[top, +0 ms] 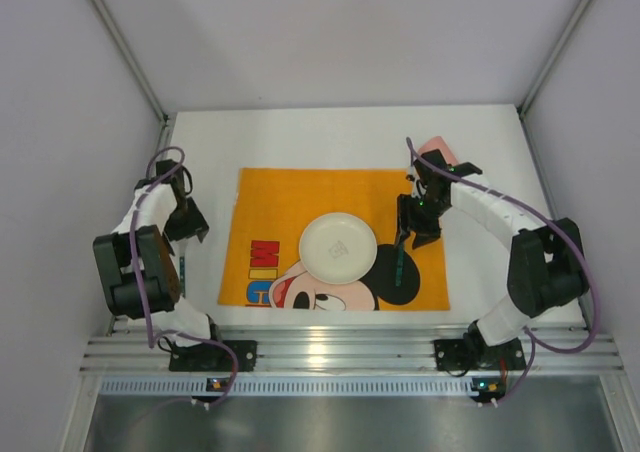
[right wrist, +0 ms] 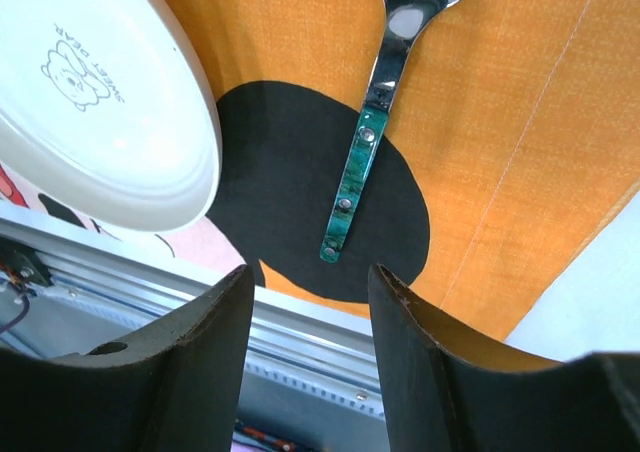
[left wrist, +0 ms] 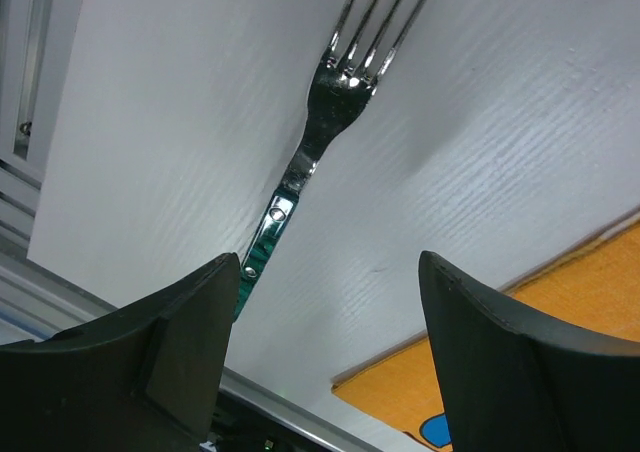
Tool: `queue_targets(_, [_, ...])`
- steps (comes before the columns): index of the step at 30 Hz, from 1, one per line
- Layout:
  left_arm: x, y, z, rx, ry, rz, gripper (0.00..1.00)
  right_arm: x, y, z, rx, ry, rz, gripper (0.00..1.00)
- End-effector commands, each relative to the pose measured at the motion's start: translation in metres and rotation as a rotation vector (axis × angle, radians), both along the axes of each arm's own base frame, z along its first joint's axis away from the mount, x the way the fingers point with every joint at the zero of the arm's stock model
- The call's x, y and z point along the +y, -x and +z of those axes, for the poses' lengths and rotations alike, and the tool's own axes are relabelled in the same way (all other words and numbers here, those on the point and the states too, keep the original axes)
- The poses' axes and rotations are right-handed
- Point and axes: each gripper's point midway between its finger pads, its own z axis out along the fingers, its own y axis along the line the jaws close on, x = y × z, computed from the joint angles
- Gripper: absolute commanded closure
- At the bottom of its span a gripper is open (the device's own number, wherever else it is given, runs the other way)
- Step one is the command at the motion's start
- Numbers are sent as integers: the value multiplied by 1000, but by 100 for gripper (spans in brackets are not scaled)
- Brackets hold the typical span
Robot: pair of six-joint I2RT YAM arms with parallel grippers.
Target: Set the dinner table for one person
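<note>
The white dinner table (top: 330, 137) carries an orange Mickey Mouse mat (top: 280, 197). A white plate (top: 338, 249) sits on the mat's near middle and shows in the right wrist view (right wrist: 100, 92). A spoon with a green handle (right wrist: 370, 142) lies on the mat right of the plate (top: 398, 264). My right gripper (top: 420, 232) hovers just above it, open and empty (right wrist: 310, 272). A fork with a green handle (left wrist: 325, 92) lies on the bare table left of the mat. My left gripper (left wrist: 328, 262) is open and empty over its handle end (top: 188, 222).
A pink object (top: 436, 152) lies on the table behind the right arm, partly hidden. The metal rail (top: 330, 350) runs along the table's near edge. Grey walls close in the left, right and far sides.
</note>
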Motion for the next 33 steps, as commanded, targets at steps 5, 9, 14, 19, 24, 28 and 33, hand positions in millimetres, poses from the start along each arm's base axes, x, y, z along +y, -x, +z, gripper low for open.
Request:
queue_targets(5, [11, 10, -30, -11, 100, 62, 23, -6, -6, 8, 10, 25, 14, 50])
queue_targets(9, [5, 2, -46, -2, 165, 77, 23, -6, -6, 5, 20, 27, 23, 51])
queue_targets(14, [10, -5, -62, 25, 187, 91, 24, -7, -8, 4, 26, 39, 31, 52])
queue_targets(19, [14, -2, -77, 37, 219, 120, 28, -6, -10, 7, 24, 39, 26, 52])
queue_targets(24, [6, 2, -94, 81, 270, 110, 53, -7, -14, 6, 30, 45, 22, 53])
queue_targets(28, [11, 3, -100, 112, 252, 116, 80, -4, -17, 8, 33, 38, 28, 54])
queue_targets(33, [20, -6, -91, 107, 215, 116, 100, -3, -21, 12, 22, 33, 39, 54])
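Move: Beneath the open left hand the fork lies flat on the table, its tines pointing forward and its green handle towards the base. Its middle is roughly 2 cm back, 2 cm left and 6 cm below. The white plate is some 33 cm to that hand's right and 1 cm ahead, on the orange placemat, whose middle is about 32 cm right and 3 cm ahead. From the right hand, the fork lies about 52 cm left and 7 cm back, 8 cm down. Sinking about 5 cm onto the fork, the left hand first slips back some 2 cm and a little left, then eases forward again as it nears the table. Its left side rolls down by roughly 20 degrees so the fingers come near vertical, and low over the table they close from wide open to almost shut, pinching the fork where the handle meets the neck. ##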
